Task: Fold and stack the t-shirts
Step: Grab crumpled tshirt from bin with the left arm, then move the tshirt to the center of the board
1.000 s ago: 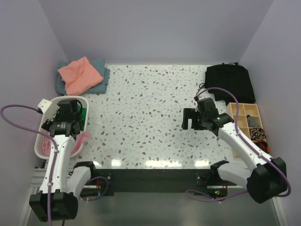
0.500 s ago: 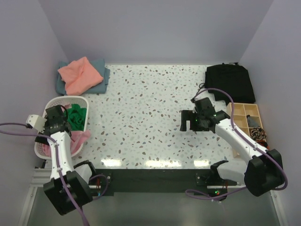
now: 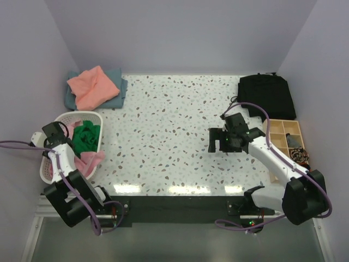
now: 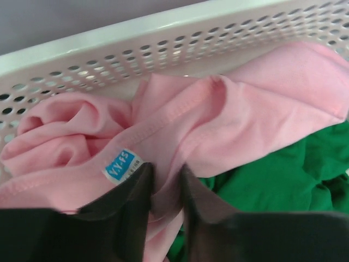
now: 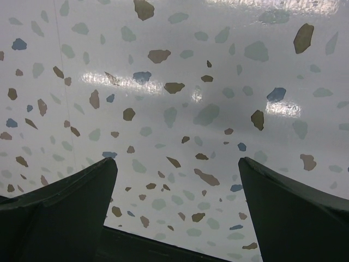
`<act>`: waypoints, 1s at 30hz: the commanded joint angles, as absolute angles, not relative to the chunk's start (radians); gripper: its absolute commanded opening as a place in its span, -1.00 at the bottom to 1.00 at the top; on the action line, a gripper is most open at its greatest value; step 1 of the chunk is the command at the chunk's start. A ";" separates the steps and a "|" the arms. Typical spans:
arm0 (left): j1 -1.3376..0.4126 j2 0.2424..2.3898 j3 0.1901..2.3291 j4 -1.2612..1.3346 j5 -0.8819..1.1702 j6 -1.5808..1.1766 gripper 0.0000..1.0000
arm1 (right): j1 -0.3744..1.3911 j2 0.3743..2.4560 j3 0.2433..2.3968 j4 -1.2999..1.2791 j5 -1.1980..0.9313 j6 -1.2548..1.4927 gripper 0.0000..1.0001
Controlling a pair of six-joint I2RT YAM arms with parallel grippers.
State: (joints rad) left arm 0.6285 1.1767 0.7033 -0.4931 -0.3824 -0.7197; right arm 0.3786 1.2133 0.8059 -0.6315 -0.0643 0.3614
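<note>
A white perforated basket [image 3: 82, 114] [image 4: 109, 49] at the table's left holds the light pink t-shirt [image 4: 245, 103] and the bright green t-shirt [image 3: 87, 135] [image 4: 272, 180]. Part of the pink shirt [image 3: 94, 162] hangs over the basket's right rim. My left gripper [image 3: 56, 137] [image 4: 165, 177] is down in the basket, shut on a fold of pink cloth beside its blue neck label [image 4: 120, 165]. The salmon-orange t-shirt [image 3: 92, 86] lies on the grey-blue one [image 3: 123, 87] at the back left. My right gripper [image 3: 217, 140] [image 5: 177, 164] hangs open over bare table, holding nothing.
A black bundle of cloth [image 3: 267, 95] lies at the back right. In front of it stands a wooden box with compartments [image 3: 286, 136]. The speckled table [image 3: 163, 125] spreads between the two arms. Walls close in on the left, back and right.
My left arm has swung left and dipped into the basket, and its jaws have closed on the pink shirt. The right gripper has barely moved, still open.
</note>
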 commanded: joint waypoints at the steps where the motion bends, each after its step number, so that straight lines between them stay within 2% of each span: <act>1: 0.649 1.172 0.729 -0.403 -0.272 -0.655 -0.99 | 0.377 1.227 0.813 -0.604 -0.092 0.356 0.97; 5: 0.647 1.141 0.752 -0.407 -0.249 -0.628 -1.00 | 0.379 1.238 0.802 -0.589 -0.097 0.354 0.97; 10: 0.646 0.993 0.860 -0.419 -0.206 -0.552 -1.00 | 0.377 1.265 0.798 -0.560 -0.112 0.354 0.97; 13: 0.647 0.947 0.998 -0.460 -0.066 -0.497 -1.00 | 0.377 1.290 0.796 -0.537 -0.123 0.354 0.95; 19: 0.632 0.891 1.114 -0.379 0.454 -0.520 -1.00 | 0.379 1.322 0.821 -0.515 -0.144 0.360 0.89; 24: 0.562 0.890 1.211 -0.278 0.649 -0.621 -1.00 | 0.377 1.307 0.831 -0.509 -0.149 0.370 0.89; 27: 0.448 0.916 1.268 -0.160 0.745 -0.660 -1.00 | 0.377 1.287 0.824 -0.509 -0.146 0.374 0.89; 30: 0.309 0.946 1.264 0.076 0.839 -0.756 -1.00 | 0.377 1.263 0.813 -0.508 -0.143 0.382 0.88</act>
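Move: The left hand is down in the bin with half-open fingers astride a fold of the pink t-shirt near its label, about 1 cm ahead of and 1 cm below the hand point. The green t-shirt lies about 4 cm ahead, 12 cm to the right and 2 cm lower, and the folded peach t-shirt roughly 21 cm ahead, 15 cm right. From the right hand, the pink fold is about 56 cm left, 3 cm back and slightly lower. The left fingers shut on the pink fold with a nudge of about 1 cm forward, then keep the pinch as the hand hauls the shirt some 34 cm up out of the heap, reaching forward as it climbs. From midway up, the hand swings about 18 cm right as well, towards the table side, the wrist tipping the fingers up to about level and turning clockwise; the empty right hand sinks slightly. ##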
